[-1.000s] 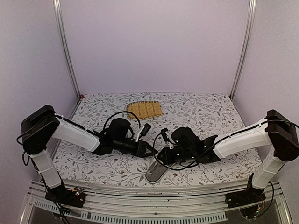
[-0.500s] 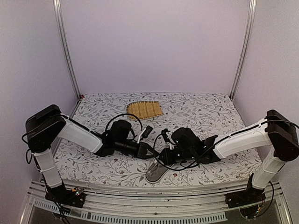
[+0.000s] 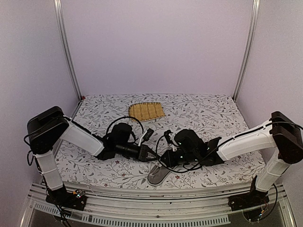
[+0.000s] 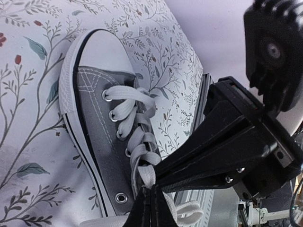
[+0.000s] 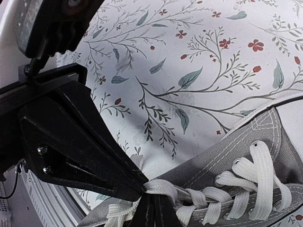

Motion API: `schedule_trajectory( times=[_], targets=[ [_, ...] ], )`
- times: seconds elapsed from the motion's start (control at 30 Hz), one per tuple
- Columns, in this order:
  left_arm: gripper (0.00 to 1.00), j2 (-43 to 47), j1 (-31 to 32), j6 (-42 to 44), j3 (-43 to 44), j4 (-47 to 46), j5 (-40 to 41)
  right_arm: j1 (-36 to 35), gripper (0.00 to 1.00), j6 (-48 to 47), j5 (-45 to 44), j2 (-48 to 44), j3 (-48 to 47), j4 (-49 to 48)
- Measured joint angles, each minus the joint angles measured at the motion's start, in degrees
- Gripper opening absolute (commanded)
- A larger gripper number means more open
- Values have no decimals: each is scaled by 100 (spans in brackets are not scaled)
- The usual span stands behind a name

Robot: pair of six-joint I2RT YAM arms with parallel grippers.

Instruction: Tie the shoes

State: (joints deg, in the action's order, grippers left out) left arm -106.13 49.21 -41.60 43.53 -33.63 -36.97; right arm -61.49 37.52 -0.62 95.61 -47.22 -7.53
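The shoe (image 3: 158,176) is a small grey canvas sneaker with a white toe cap, lying at the table's near edge with its toe toward the arms. Both grippers meet just above its laces. My left gripper (image 3: 152,155) is shut on a white lace (image 4: 147,176) near the top eyelets; its tips (image 4: 150,196) pinch the strand. My right gripper (image 3: 164,159) is shut on the lace (image 5: 166,187) from the other side, its tips (image 5: 152,201) touching the left gripper's fingers (image 5: 80,142). The grey shoe (image 4: 94,127) (image 5: 251,151) fills both wrist views. A loose lace loop (image 4: 189,212) lies behind.
A yellow woven mat (image 3: 147,111) lies at the back centre of the floral tablecloth (image 3: 213,113). The metal frame rail (image 3: 156,208) runs just below the shoe's heel. Purple walls enclose the table on three sides.
My left gripper has closed its jaws on the lace, and its arm has shifted slightly toward the shoe. The right gripper has stayed shut in place.
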Motion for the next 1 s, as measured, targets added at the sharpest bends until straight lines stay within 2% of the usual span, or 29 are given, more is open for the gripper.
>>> schedule_trajectory(
  times=[0.2,0.3,0.47,0.63,0.83,1.0],
  targets=[
    [0,37,-2,-68,-173,-103,177,0,18,-46,-103,-400,184,-2],
    [0,59,-11,-101,-214,-129,225,0,30,-136,-133,-769,332,-4],
    [0,70,-15,-151,-225,-173,278,-92,40,-409,-181,-1263,542,-35],
    [0,70,-15,-160,-225,-184,291,-315,47,-730,-184,-1261,527,-52],
    [0,70,-15,-175,-227,-236,293,-570,48,-981,-229,-748,168,35],
    [0,70,-15,-177,-227,-254,291,-614,38,-1067,-354,-503,-24,111]
  ],
)
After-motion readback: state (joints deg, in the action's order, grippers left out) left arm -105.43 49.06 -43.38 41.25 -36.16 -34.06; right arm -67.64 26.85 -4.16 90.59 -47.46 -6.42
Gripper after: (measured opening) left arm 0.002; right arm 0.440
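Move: The right hand's shut fingers are still on the lace at the shoe's knot. The lace loop it next opens around lies about 3 cm back and 2 cm left of it, nearly level. From that hand the toe cap is some 8 cm ahead, 8 cm right and 4 cm down, the heel about 7 cm back, 4 cm left and 4 cm down. From the left hand, closed on the lace, the same loop is about 3 cm back and 1 cm right, level. The right fingers let go of the lace beside the knot, spreading to nearly half open while the hand rises about 5 cm, edging right and then drawing back. It then swings left and sinks some 2 cm over the lace loop, the fingertips tilting up and turning counter-clockwise, 10 degrees or so each. The left fingers keep their pinch on the lace, all but still. ##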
